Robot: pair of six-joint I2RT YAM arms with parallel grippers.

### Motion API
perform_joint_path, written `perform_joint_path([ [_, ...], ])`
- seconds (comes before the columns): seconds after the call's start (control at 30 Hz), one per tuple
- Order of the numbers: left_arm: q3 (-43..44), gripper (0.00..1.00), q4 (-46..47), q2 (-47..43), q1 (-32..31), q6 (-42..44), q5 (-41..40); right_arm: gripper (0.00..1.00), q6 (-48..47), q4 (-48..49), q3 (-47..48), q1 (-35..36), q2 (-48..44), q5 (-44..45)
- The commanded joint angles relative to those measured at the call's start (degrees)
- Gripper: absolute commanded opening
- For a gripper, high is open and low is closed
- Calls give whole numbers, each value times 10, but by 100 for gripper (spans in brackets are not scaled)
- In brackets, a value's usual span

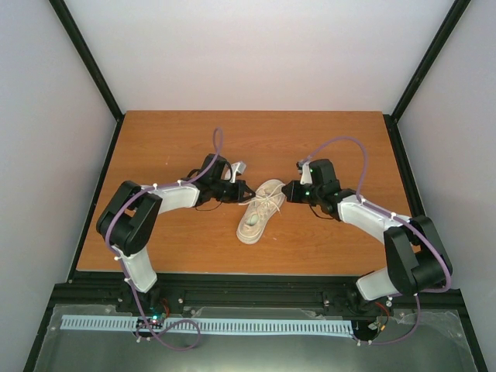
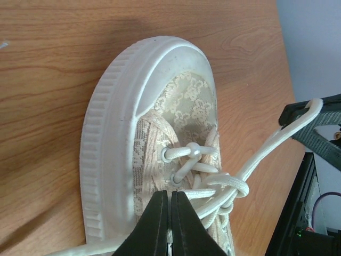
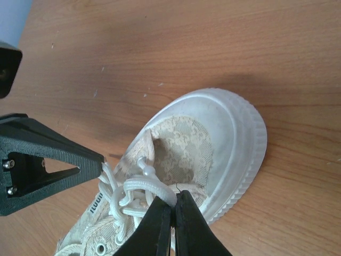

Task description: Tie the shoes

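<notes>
The cream lace-patterned shoe [image 1: 260, 211] lies mid-table, toe toward the back, between both grippers. In the left wrist view its toe cap [image 2: 122, 106] fills the middle, and thin white laces [image 2: 213, 184] cross in a loose knot over the eyelets. My left gripper [image 2: 170, 196] is shut just below the eyelets, pinching a lace strand. My right gripper [image 3: 173, 201] is shut on a thin lace loop [image 3: 144, 186] beside the toe cap [image 3: 229, 128]. Each wrist view shows the other arm's black fingertip holding a lace: left gripper [image 3: 101, 158], right gripper [image 2: 298, 114].
The wooden table [image 1: 170, 139] is bordered by a black frame [image 1: 97, 70] and white walls. A black rail [image 1: 256, 283] with the arm bases runs along the near edge.
</notes>
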Motion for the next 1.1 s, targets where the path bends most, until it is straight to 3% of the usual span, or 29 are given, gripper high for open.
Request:
perform_joint_path([
  [0.0, -5, 1, -5, -13, 16, -4, -20, 3, 18, -13, 18, -13, 1, 28],
  [0.63, -62, 1, -21, -41, 75, 13, -35, 3, 37, -6, -14, -63, 33, 25],
  [1.07, -66, 1, -9, -52, 77, 17, -15, 3, 5, 1, 1, -73, 43, -22],
])
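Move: The knot on the shoe sits between the hands: about 5 cm right of the left hand, level with it and some 2 cm below; about 7 cm left of the right hand, 3 cm back and 4 cm below. The toe is 7 cm right and 4 cm ahead of the left hand; it is 5 cm left and 1 cm ahead of the right. The shoe opening lies some 10 cm back and 1 cm right of the left hand. Both grippers keep their pinch on the laces and draw them away from the knot in opposite directions, fingers shut throughout. The left goes about 5 cm left, sinking 2 cm and turning slightly counter-clockwise. The right goes 3 cm right while sinking as much, its wrist tilting and turning some 10 degrees in all; both ease to a stop. ##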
